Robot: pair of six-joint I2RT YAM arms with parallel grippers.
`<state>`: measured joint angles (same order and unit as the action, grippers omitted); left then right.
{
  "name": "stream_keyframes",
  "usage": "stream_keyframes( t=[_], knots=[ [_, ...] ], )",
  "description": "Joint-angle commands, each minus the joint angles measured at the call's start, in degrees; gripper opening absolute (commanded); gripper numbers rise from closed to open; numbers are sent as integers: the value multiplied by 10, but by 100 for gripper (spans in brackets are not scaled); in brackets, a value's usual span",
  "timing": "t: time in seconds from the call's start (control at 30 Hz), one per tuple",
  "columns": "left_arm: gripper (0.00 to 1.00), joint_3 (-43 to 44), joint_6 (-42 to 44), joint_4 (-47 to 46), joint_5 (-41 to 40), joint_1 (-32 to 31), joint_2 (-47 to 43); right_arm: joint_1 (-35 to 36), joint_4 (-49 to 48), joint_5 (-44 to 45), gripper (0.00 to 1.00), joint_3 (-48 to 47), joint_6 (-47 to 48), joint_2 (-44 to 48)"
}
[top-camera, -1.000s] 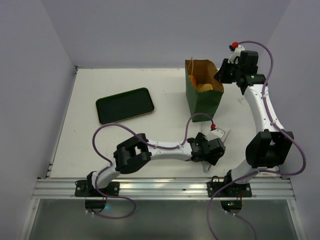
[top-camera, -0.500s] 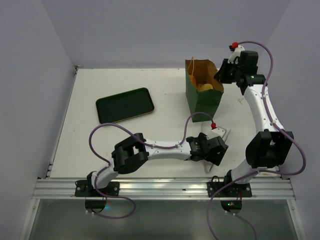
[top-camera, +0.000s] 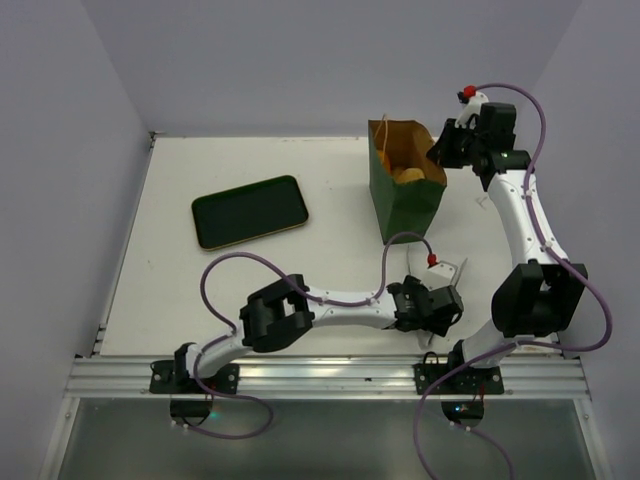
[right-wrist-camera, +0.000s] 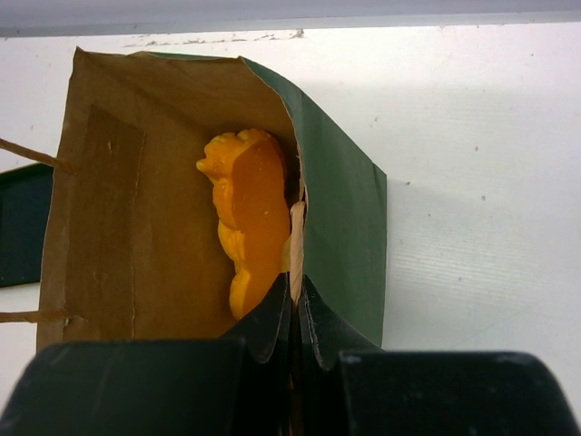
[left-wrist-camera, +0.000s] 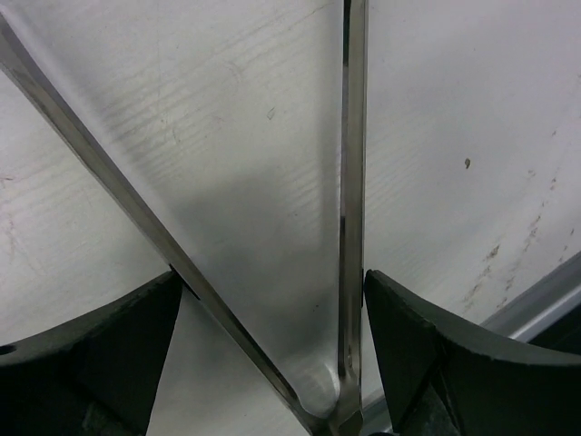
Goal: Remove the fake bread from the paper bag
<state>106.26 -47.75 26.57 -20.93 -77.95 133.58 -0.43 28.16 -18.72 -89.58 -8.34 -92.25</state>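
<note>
The paper bag (top-camera: 405, 192) stands upright at the back right, dark green outside and brown inside (right-wrist-camera: 136, 209). An orange piece of fake bread (right-wrist-camera: 250, 218) leans against its inner wall, and bread (top-camera: 408, 173) also shows from above. My right gripper (right-wrist-camera: 295, 291) is shut on the bag's rim at the twine handle, by the bag's right top edge (top-camera: 445, 150). My left gripper (top-camera: 440, 310) hovers low near the table's front edge. Its fingers (left-wrist-camera: 91, 354) stand wide on either side of metal tongs (left-wrist-camera: 351, 182) lying on the table, each tong arm close against a finger.
A dark green flat tray (top-camera: 249, 211) lies left of the middle of the table, and its edge (right-wrist-camera: 18, 222) shows beside the bag. The table's front rail (top-camera: 330, 375) runs just in front of the left gripper. Purple cables (top-camera: 230, 265) loop over both arms.
My left arm has swung right and nearer the front edge, over the tongs, and its fingers have drawn in slightly. The right gripper still holds the bag rim.
</note>
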Motion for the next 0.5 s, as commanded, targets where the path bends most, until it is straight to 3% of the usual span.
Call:
stream_keyframes(
  t=[0.0, 0.07, 0.27, 0.3, 0.47],
  knots=[
    [84, 47, -28, 57, -50, -4, 42, 0, -29, -18, 0, 3, -10, 30],
    [82, 63, -29, 76, -77, -5, 60, 0, -32, -19, 0, 6, -12, 33],
    [62, 48, -18, 111, -137, -4, 67, 0, -36, -21, 0, 11, -13, 37],
    [53, 46, -16, 120, -141, -5, 68, 0, -36, -21, 0, 12, -14, 37],
    [42, -33, -14, 131, -162, -5, 21, 0, -38, -19, 0, 15, -12, 44]
  ],
)
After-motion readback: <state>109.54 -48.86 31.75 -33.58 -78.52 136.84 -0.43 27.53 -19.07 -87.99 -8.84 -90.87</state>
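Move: The left hand's open fingers straddle the metal tongs a few centimetres ahead of their hinge, so the tongs' middle lies about 4 cm ahead, laterally level and about 1 cm lower. The paper bag's middle is roughly 20 cm ahead, 6 cm left and 10 cm higher, with the fake bread inside it about 22 cm ahead, 6 cm left and 9 cm up. From the right hand the tongs are some 27 cm back, laterally level, 25 cm below. The left fingers squeeze the two arms of the tongs together between them, closing to about half their earlier gap. Meanwhile the hand goes about 3 cm forward, towards the bag, swings left by some 2 cm late on and sinks about a centimetre, its fingertips tilting up and turning counter-clockwise roughly 10 degrees. The right hand stays put and keeps its pinch on the bag's rim. ##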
